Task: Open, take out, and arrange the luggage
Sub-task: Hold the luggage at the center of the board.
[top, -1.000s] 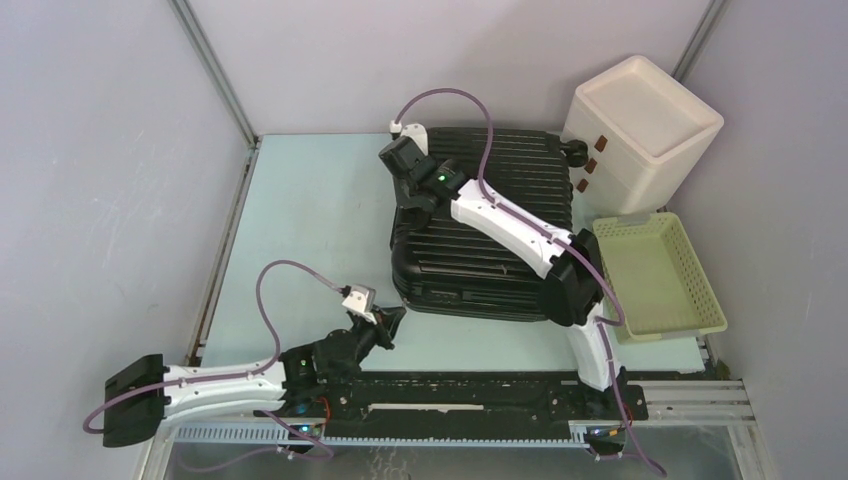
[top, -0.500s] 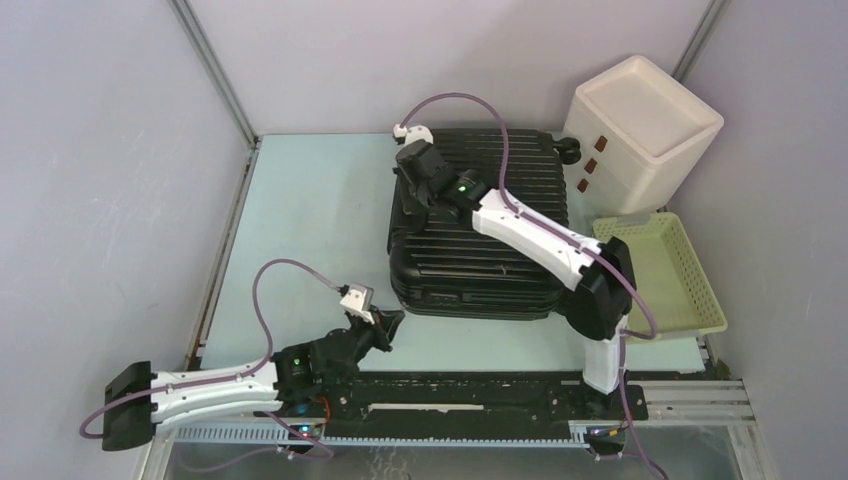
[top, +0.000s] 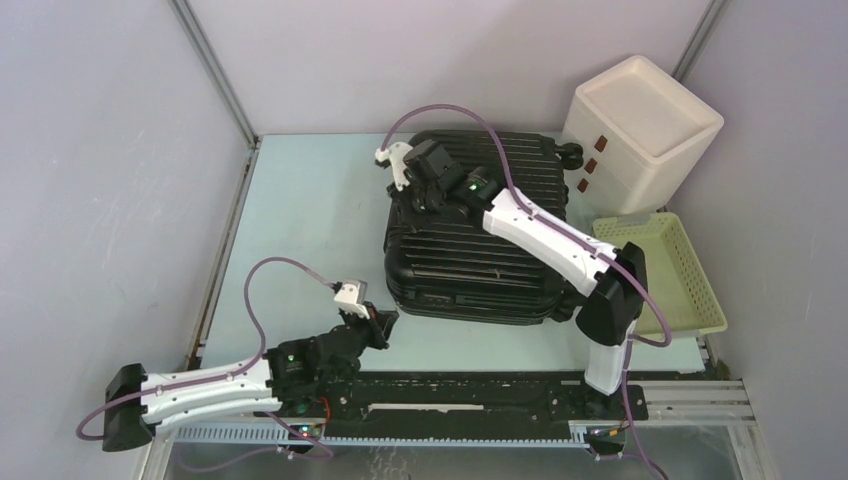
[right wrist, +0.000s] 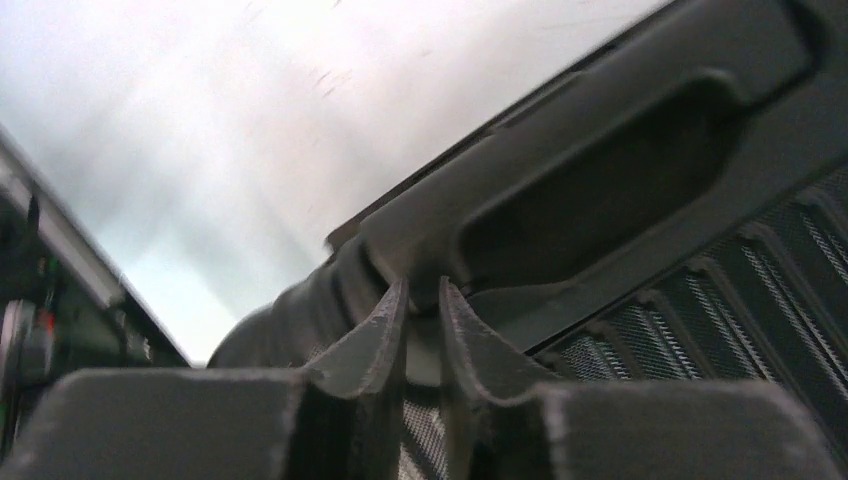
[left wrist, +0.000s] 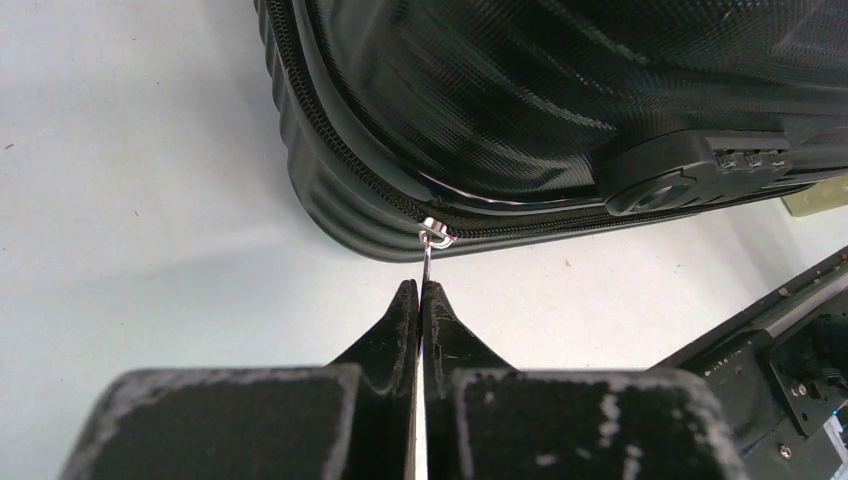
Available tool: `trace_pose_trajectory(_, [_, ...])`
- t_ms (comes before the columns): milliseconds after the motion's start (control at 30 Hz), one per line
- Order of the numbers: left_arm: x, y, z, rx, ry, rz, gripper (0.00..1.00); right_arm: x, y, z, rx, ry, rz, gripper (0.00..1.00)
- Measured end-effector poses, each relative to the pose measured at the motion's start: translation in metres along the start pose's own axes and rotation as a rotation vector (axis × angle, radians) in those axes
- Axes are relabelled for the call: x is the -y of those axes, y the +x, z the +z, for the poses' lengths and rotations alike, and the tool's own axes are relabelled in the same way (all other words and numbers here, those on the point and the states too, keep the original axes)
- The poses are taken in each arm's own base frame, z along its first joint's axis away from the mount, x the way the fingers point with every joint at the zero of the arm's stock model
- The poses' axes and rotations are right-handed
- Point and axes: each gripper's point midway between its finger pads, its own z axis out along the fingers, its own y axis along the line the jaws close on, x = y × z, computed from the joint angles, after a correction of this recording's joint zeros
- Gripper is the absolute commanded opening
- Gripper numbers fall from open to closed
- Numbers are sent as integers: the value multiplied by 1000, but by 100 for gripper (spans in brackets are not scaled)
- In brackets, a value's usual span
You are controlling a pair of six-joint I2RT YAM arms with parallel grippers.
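The luggage [top: 480,250], a black ribbed hard-shell suitcase, lies flat and closed on the pale table. My left gripper [top: 385,322] sits at its near left corner. In the left wrist view this gripper [left wrist: 420,290] is shut on the thin metal tab of the zipper pull [left wrist: 437,233] on the luggage [left wrist: 550,100]. My right gripper [top: 413,193] reaches over the lid to the far left side. In the right wrist view, its narrowly spaced fingers are at the end of the black side handle [right wrist: 600,170], but the right gripper [right wrist: 422,290] is not shut on it.
A white three-drawer box [top: 640,130] stands at the back right, close to the luggage's wheels. A pale yellow slatted basket [top: 655,275] lies right of the luggage. The black mounting rail [top: 450,385] runs along the near edge. Grey walls enclose the table.
My right gripper moved from the lid's far left part to the side handle and opened slightly. The luggage turned slightly. My left arm shifted a little, still holding the zipper pull.
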Motion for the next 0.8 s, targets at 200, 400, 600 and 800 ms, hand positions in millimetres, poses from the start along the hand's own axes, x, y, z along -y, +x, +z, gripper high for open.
trace_pose_trajectory(200, [0,1,1,-12,-5,22,0,-27,26,-52,-108,-355,-242,100])
trace_pose_trajectory(400, [1,-2,-1,-4,8,44,0,-40,60,-132,-71,-554,-439,100])
trace_pose_trajectory(600, [0,-3,-2,0,12,55,0,-13,99,-173,-23,-584,-481,100])
trace_pose_trajectory(800, [0,-2,-2,-8,13,84,0,55,131,-216,97,-384,-425,100])
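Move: The luggage's near right wheel lies some 28 cm to the right of the right hand, about 13 cm back towards the base and 8 cm lower. The handle's middle is about 4 cm ahead of this hand, 1 cm to its right and 2 cm below; the luggage's middle is straight right about 13 cm and 10 cm down. The basket stands about 16 cm right of the wheel and 7 cm farther out. From the left hand the wheel lies 30 cm right, level with it. The right hand comes away from the near end of the handle with its fingers spreading wide, sweeping back some 14 cm and right while rising about 4 cm, then runs on straight right across the ribbed shell to some 22 cm in all, towards the near right wheel, above it. Its wrist swings counter-clockwise by about 45 degrees and then eases partly back, so the open fingers end pointing mostly left, while the left hand stays at the near left corner and keeps its pinch on the zipper pull. ##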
